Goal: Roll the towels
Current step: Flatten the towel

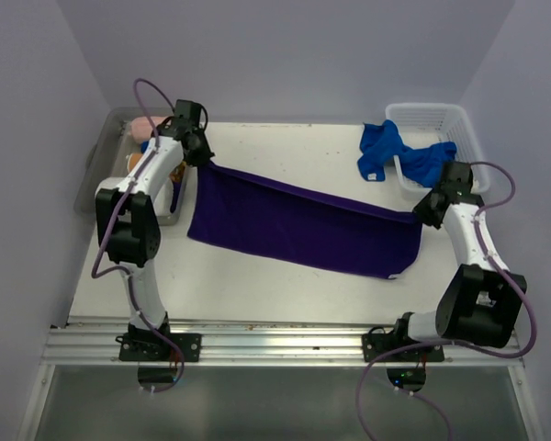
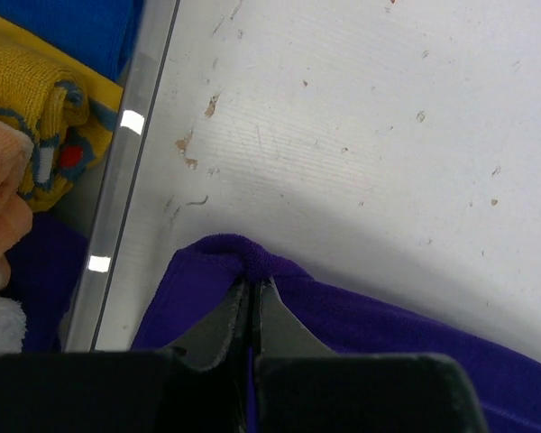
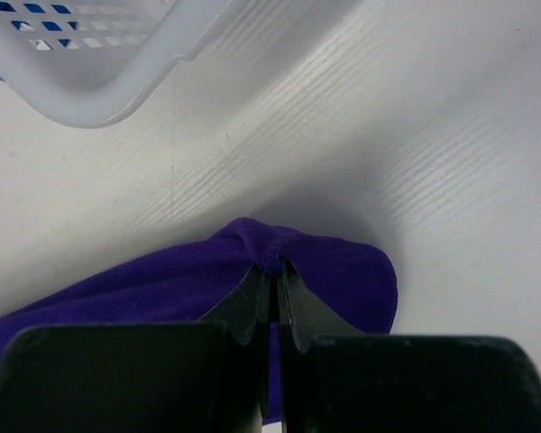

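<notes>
A purple towel [image 1: 303, 225] is stretched across the middle of the white table, its far edge held taut between both arms. My left gripper [image 1: 205, 158] is shut on the towel's far left corner [image 2: 243, 257]. My right gripper [image 1: 423, 213] is shut on the towel's far right corner [image 3: 275, 248]. The near edge of the towel rests on the table. A blue towel [image 1: 399, 156] hangs over the rim of the white basket [image 1: 459, 124] at the far right.
A clear bin [image 1: 101, 170] at the far left holds pink, yellow and blue towels [image 2: 36, 108]; its rim [image 2: 131, 171] lies just left of my left gripper. The white basket's corner [image 3: 117, 63] is close beyond my right gripper.
</notes>
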You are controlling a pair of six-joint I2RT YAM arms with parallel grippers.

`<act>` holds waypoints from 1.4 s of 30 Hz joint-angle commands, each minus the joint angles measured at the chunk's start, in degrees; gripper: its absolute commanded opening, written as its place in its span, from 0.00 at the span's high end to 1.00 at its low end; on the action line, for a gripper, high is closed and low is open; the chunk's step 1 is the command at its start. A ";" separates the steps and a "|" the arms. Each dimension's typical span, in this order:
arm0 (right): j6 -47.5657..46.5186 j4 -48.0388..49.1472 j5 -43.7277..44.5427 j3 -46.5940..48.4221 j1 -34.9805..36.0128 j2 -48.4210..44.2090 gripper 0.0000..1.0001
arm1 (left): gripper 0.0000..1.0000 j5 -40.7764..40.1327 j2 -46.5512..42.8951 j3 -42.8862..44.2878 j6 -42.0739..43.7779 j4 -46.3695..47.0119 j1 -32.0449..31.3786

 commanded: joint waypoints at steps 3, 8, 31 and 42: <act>-2.21 -2.88 1.10 -0.93 -0.74 -8.36 1.00 | 1.00 -1.05 -5.81 -2.37 1.70 1.87 0.84; -1.25 -4.91 2.42 -1.99 -0.74 -12.41 1.00 | 1.00 -1.14 -9.07 -4.57 1.61 2.40 0.84; 5.07 -40.32 26.41 18.66 0.05 -41.59 1.00 | 1.00 1.41 -43.25 -14.06 4.07 -6.04 0.84; 7.89 -37.03 24.22 9.29 0.14 -39.16 1.00 | 1.00 -1.21 -37.95 -17.14 3.54 -7.46 0.75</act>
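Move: Both my hands already hold the far edge of the purple towel, the left at its far-left corner, the right near its far-right one. The towel's middle lies about 28 cm right and 15 cm back of my left hand; from my right it is some 35 cm left and 2 cm ahead. The clear bin is about 23 cm left and 4 cm ahead of my left hand; the white basket stands some 27 cm ahead and 5 cm right of my right hand. All sit some 6 to 8 cm lower. Keeping both grips shut on the far edge, I ease back, then swing both hands up about 20 cm and back towards my bases, 17 cm for the left and 20 for the right, away from bin and basket. Both hands tip fingers-up some 20 degrees, the right also turning clockwise nearly as much; right at the end they start to dip. ##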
